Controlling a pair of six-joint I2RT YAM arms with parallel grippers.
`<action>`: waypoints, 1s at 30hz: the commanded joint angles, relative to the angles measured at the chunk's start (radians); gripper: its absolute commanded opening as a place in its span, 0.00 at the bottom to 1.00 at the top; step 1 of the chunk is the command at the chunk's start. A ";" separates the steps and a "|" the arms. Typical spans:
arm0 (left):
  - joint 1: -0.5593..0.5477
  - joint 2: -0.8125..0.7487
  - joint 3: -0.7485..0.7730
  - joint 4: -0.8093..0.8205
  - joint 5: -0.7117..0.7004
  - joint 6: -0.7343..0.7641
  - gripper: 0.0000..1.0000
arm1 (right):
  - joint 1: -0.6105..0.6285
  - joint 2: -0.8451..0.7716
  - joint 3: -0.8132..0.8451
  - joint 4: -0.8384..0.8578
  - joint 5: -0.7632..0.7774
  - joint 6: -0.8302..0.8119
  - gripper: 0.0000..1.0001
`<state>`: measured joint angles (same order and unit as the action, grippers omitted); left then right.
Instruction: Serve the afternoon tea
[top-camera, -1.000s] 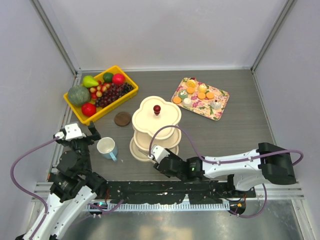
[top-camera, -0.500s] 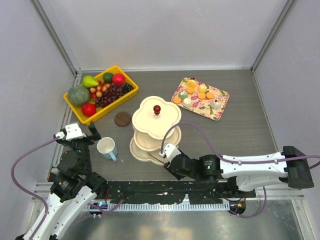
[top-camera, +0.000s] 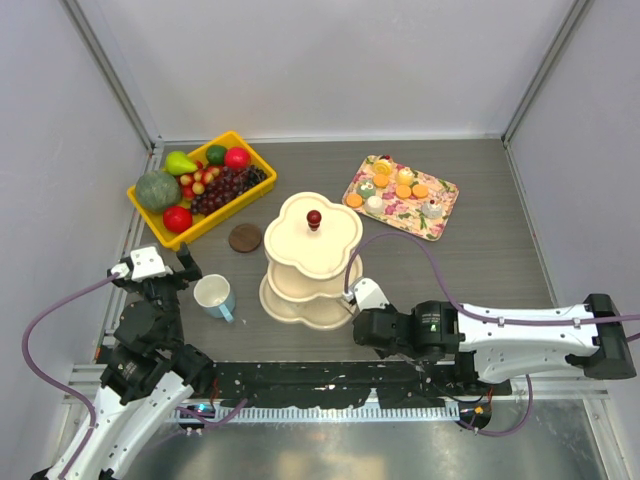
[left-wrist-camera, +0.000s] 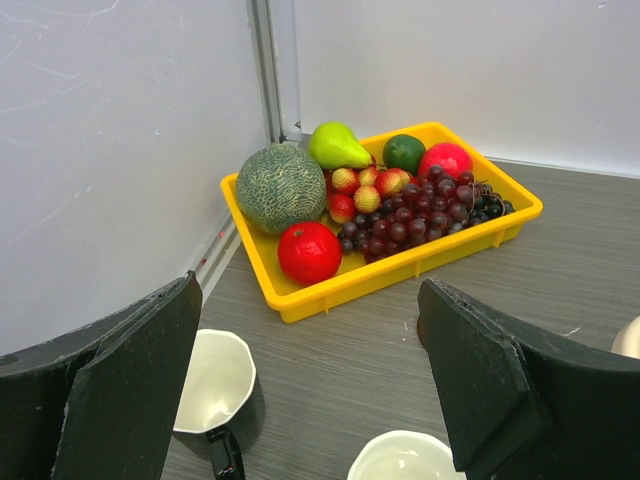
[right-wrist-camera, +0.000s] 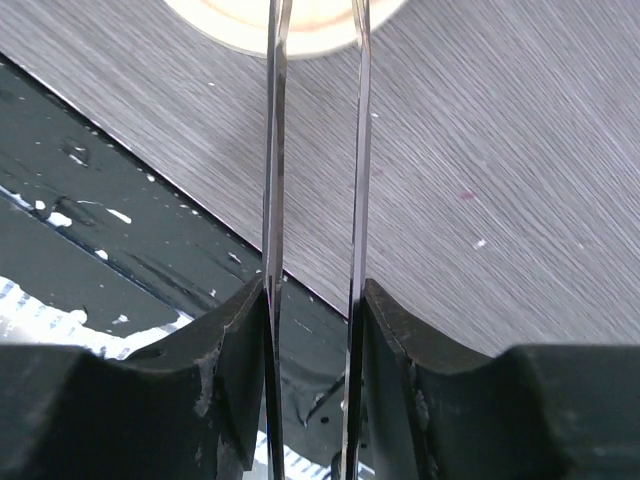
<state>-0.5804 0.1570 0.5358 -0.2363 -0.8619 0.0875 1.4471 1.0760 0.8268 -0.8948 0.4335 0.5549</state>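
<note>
The cream three-tier stand (top-camera: 300, 245) with its red knob (top-camera: 314, 217) stands mid-table, its tiers bare. My right gripper (top-camera: 352, 312) sits low at the stand's front right, shut on thin metal tongs (right-wrist-camera: 272, 150). Their two blades reach toward the bottom tier (right-wrist-camera: 220, 20) with nothing between them. Pastries and orange biscuits (top-camera: 392, 185) lie on the floral tray at the back right. A pale blue mug (top-camera: 215, 296) stands left of the stand. My left gripper (left-wrist-camera: 310, 300) hangs open above a dark mug (left-wrist-camera: 215, 385) and the pale mug (left-wrist-camera: 405, 460).
A yellow bin of fruit (top-camera: 150, 205) stands at the back left. A brown round disc (top-camera: 245, 237) lies between bin and stand. The floral tray (top-camera: 444, 212) is at the back right. The black base rail (right-wrist-camera: 110, 190) runs along the near table edge. Walls close three sides.
My right arm has swung rightward along the stand's front, carrying the tongs from the middle to its front right. The left arm has not moved.
</note>
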 joint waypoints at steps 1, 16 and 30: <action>0.004 -0.008 0.000 0.038 0.009 0.008 0.98 | -0.025 0.013 0.092 -0.171 0.074 0.145 0.44; 0.004 -0.024 0.000 0.038 0.015 -0.003 0.98 | -0.526 -0.050 0.156 -0.150 0.059 -0.047 0.42; 0.005 -0.037 0.000 0.032 0.038 -0.029 0.98 | -1.007 0.269 0.500 0.168 -0.194 -0.502 0.43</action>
<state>-0.5804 0.1299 0.5358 -0.2367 -0.8402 0.0807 0.5262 1.2537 1.2354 -0.8867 0.3473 0.2184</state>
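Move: From the right hand, which holds the tongs beside the tiered stand, the flowered tray of sweets has its middle about 27 cm ahead and 6 cm to the right, some 13 cm lower. The stand's middle is roughly 12 cm to the left and 6 cm ahead, a little lower. A white cake near the tray's right end is about 23 cm ahead and 12 cm right of the hand. From the left hand, the tray lies about 15 cm ahead, 51 cm right and 30 cm below. Swinging away from the tiered stand, the right hand carries the tongs first to the right and forward while turning clockwise some 35 degrees, then speeds forward and climbs towards the flowered tray. In all it goes about 20 cm forward, 10 cm right and 10 cm up, the fingers keeping their part-open hold on the tongs and tipping slightly upward late on. ##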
